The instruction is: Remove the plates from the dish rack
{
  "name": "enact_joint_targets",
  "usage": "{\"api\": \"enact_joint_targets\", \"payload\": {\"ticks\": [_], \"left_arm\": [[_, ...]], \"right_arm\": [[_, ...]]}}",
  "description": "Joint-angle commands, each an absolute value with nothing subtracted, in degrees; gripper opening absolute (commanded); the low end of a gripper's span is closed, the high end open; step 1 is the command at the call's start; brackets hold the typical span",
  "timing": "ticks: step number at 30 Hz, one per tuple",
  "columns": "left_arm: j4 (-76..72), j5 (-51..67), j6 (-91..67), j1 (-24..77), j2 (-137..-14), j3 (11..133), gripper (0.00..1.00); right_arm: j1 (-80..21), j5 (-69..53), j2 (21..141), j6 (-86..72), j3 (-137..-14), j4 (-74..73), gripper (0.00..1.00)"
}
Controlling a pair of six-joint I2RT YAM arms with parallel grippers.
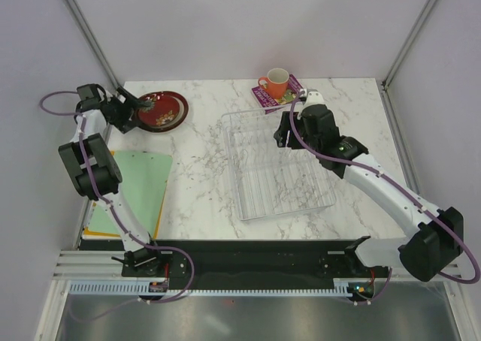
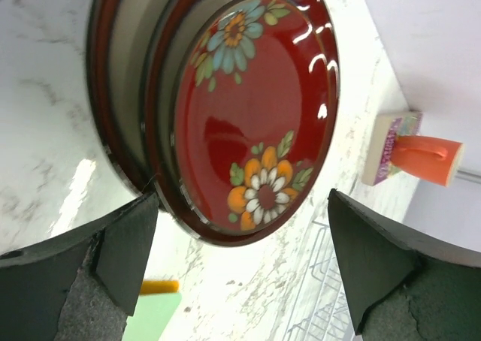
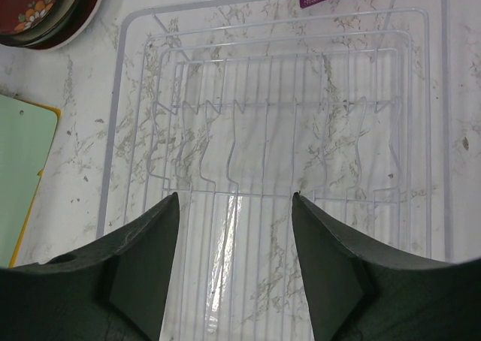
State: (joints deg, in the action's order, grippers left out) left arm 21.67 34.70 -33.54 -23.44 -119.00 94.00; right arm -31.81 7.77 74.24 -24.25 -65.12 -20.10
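Note:
A stack of red plates [image 1: 161,110] with painted flowers lies flat on the marble table at the back left, outside the dish rack. My left gripper [image 1: 137,105] stands open at the stack's left edge. In the left wrist view the plates [image 2: 248,108] fill the space just ahead of the wide-apart fingertips of that gripper [image 2: 242,228], and nothing is held. The see-through dish rack [image 1: 278,168] sits mid-table with no plate in its slots. My right gripper [image 1: 285,134] hovers open over the rack's far part. The rack's ribs [image 3: 278,131] show between the right gripper's [image 3: 234,198] fingers.
An orange cup [image 1: 275,82] stands on a purple book [image 1: 282,95] behind the rack. A green mat [image 1: 139,183] lies on a yellow board along the table's left edge. Frame posts rise at the back corners.

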Motion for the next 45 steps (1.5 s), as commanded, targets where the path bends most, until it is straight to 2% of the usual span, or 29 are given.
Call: {"api": "enact_joint_targets", "payload": {"ticks": [1,3,10,15,23,29,33,37,45], "left_arm": [[27.5,26.9,-27.8,-24.6,-111.7,96.2,1.0],[27.6,25.7,-27.0,-24.6,-109.6,95.8,1.0],[26.5,29.2,-24.5,-22.9,-97.7,89.6,1.0],[26.4,29.0,-18.6,-17.9,-85.4,85.1,1.0],[23.6,21.0,-11.3,-4.2,-66.8,73.8,1.0],[22.2,20.0,-11.1,1.7,-54.3,66.1,1.0],[18.7,15.0,-10.7,5.4,-46.8,58.6,1.0],[17.7,12.7,-9.7,6.3,-44.6,53.0,1.0],[15.7,10.5,-9.2,9.2,-47.5,53.1,1.0]], "right_arm": [[-31.6,7.2,72.8,-25.0,-64.7,-18.1,0.68],[-31.6,7.4,72.9,-25.0,-64.8,-18.1,0.69],[-31.6,12.6,71.5,-22.3,-64.5,-19.7,0.83],[-31.6,16.5,70.4,-19.4,-64.3,-21.8,0.98],[-31.6,23.9,65.8,-14.8,-61.5,-22.7,0.98],[-31.7,25.9,62.7,-13.8,-59.3,-23.5,0.98],[-31.6,29.9,60.9,-12.0,-57.3,-23.0,0.98],[-31.8,33.7,60.0,-9.9,-55.7,-22.9,0.98],[-31.9,40.2,52.4,-7.9,-49.7,-18.8,0.98]]}}
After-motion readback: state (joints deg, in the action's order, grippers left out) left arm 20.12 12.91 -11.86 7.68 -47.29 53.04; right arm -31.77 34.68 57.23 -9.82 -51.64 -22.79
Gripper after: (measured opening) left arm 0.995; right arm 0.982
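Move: The stacked plates lie about 9 cm to the left hand's right and 3 cm farther out, some 5 cm below it, their near rim between its open fingers. From that hand the green folder is roughly 28 cm back and 3 cm right. The right hand hovers over the empty dish rack, whose middle is about 1 cm ahead, level sideways and 13 cm down; the stack is some 45 cm to its left and 20 cm ahead. Away from the stacked plates, the left hand lifts and then swings back and right, about 22 cm back and 18 cm right, over the bare marble between folder and rack; it climbs some 20 cm, sinks slightly at the end, and levels and rolls, fingers still wide. The right hand slides 12 cm or so right and a little back above the rack to its right side, opening wider and turning clockwise. ##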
